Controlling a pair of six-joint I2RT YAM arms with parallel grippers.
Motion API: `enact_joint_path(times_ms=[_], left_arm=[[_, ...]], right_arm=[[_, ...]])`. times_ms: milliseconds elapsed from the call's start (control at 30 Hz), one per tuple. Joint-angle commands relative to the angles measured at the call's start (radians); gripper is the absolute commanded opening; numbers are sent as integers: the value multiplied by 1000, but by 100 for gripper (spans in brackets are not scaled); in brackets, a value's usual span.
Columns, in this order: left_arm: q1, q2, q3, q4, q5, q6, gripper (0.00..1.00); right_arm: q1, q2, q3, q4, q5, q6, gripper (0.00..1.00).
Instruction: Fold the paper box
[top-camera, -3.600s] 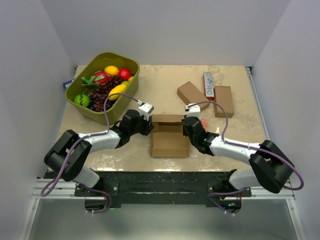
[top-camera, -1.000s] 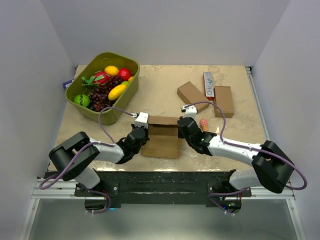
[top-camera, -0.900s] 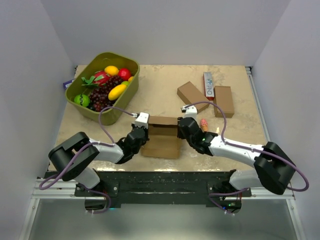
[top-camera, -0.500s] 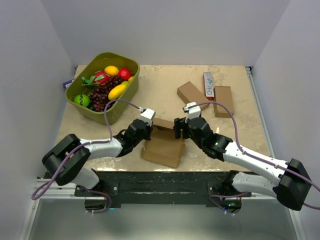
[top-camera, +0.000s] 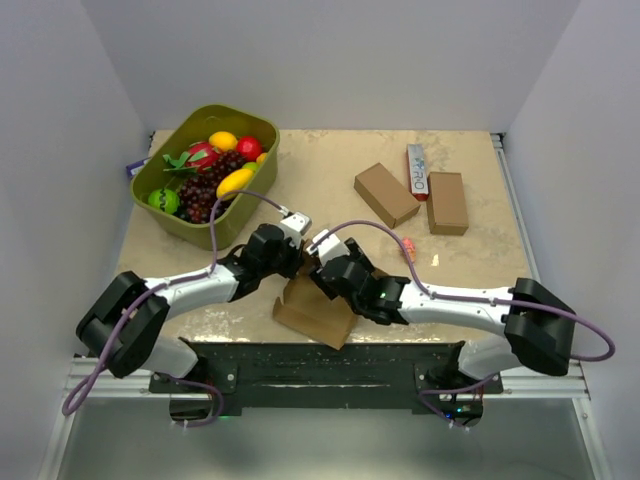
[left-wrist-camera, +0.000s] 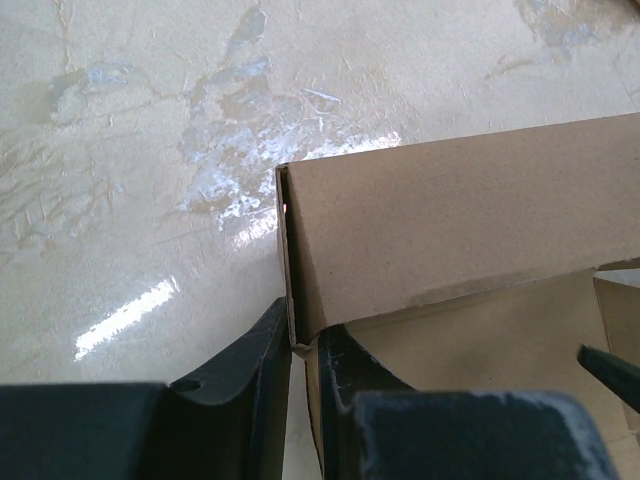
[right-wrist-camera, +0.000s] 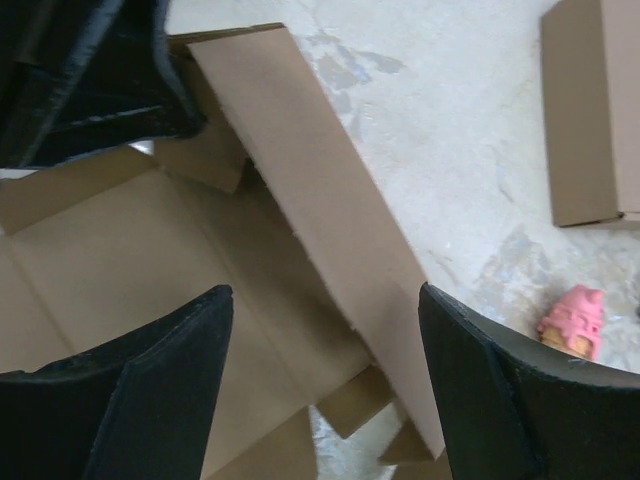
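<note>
The paper box (top-camera: 312, 308) is a brown cardboard box lying tilted near the table's front edge, its flaps loose. My left gripper (top-camera: 296, 262) is shut on the box's upper left corner. In the left wrist view the two fingers (left-wrist-camera: 262, 360) pinch a thin upright cardboard wall (left-wrist-camera: 440, 215) between them. My right gripper (top-camera: 322, 283) hangs over the box, open and empty. The right wrist view shows its fingertips (right-wrist-camera: 215, 310) spread above the box's inside (right-wrist-camera: 140, 270) and a long slanted panel (right-wrist-camera: 310, 170). The left gripper (right-wrist-camera: 90, 70) shows dark at the top left of that view.
A green bin (top-camera: 262, 135) of toy fruit stands at the back left. Two plain brown boxes (top-camera: 385, 193) (top-camera: 447, 202) and a white-and-red carton (top-camera: 417, 170) lie at the back right. A small pink toy (top-camera: 407, 247) (right-wrist-camera: 570, 325) lies right of the box.
My right gripper let go of the box's right side, opened, and swung left over the box. The box slid toward the front edge and tilted. The left gripper kept its hold.
</note>
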Motion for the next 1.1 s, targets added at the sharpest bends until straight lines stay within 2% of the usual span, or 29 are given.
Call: enact_joint_path(times_ms=[0, 67, 167, 200, 233, 300, 367, 400, 733, 1067], left_arm=[[7, -23, 16, -94, 40, 32, 0], [7, -30, 11, -85, 33, 34, 0], [9, -35, 0, -60, 43, 43, 0], [9, -35, -4, -51, 43, 45, 0], [9, -39, -16, -42, 43, 46, 1], [7, -43, -27, -8, 40, 49, 7], [10, -52, -52, 29, 30, 49, 13], [12, -53, -61, 44, 23, 49, 20], [50, -53, -168, 271, 52, 82, 47], [59, 8, -181, 414, 100, 105, 52]], right_arm=[[17, 45, 58, 28, 194, -55, 73], [31, 86, 67, 26, 231, -67, 71], [43, 132, 75, 21, 277, -75, 54], [46, 144, 76, 21, 288, -77, 45], [51, 157, 78, 20, 297, -81, 40], [54, 166, 79, 24, 302, -84, 29], [59, 178, 78, 28, 314, -86, 24], [59, 180, 79, 26, 317, -86, 20], [72, 220, 85, 32, 311, -130, 9], [82, 221, 84, 34, 305, -132, 7]])
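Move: Just ahead of the open right hand, some 2 cm forward, 2 cm to its right and 1 cm below, stands the paper box's far rim. The box's left corner is about 9 cm to that hand's left and 2 cm farther out; the ice-cream cone is some 13 cm right and 3 cm ahead, the tan carton about 9 cm right and 13 cm ahead, both some 9 cm lower. The left hand already pinches the left corner, right at its fingertips. Easing forward and to the right by about 2.5 cm and slightly down, the right hand rolls its left side down some 20 degrees, tips its fingers up a little and closes them on the paper box's far rim, then keeps that pinch. Once the rim is held, the left fingers open from the corner, the hand slipping a centimetre or two left and down beside it. ##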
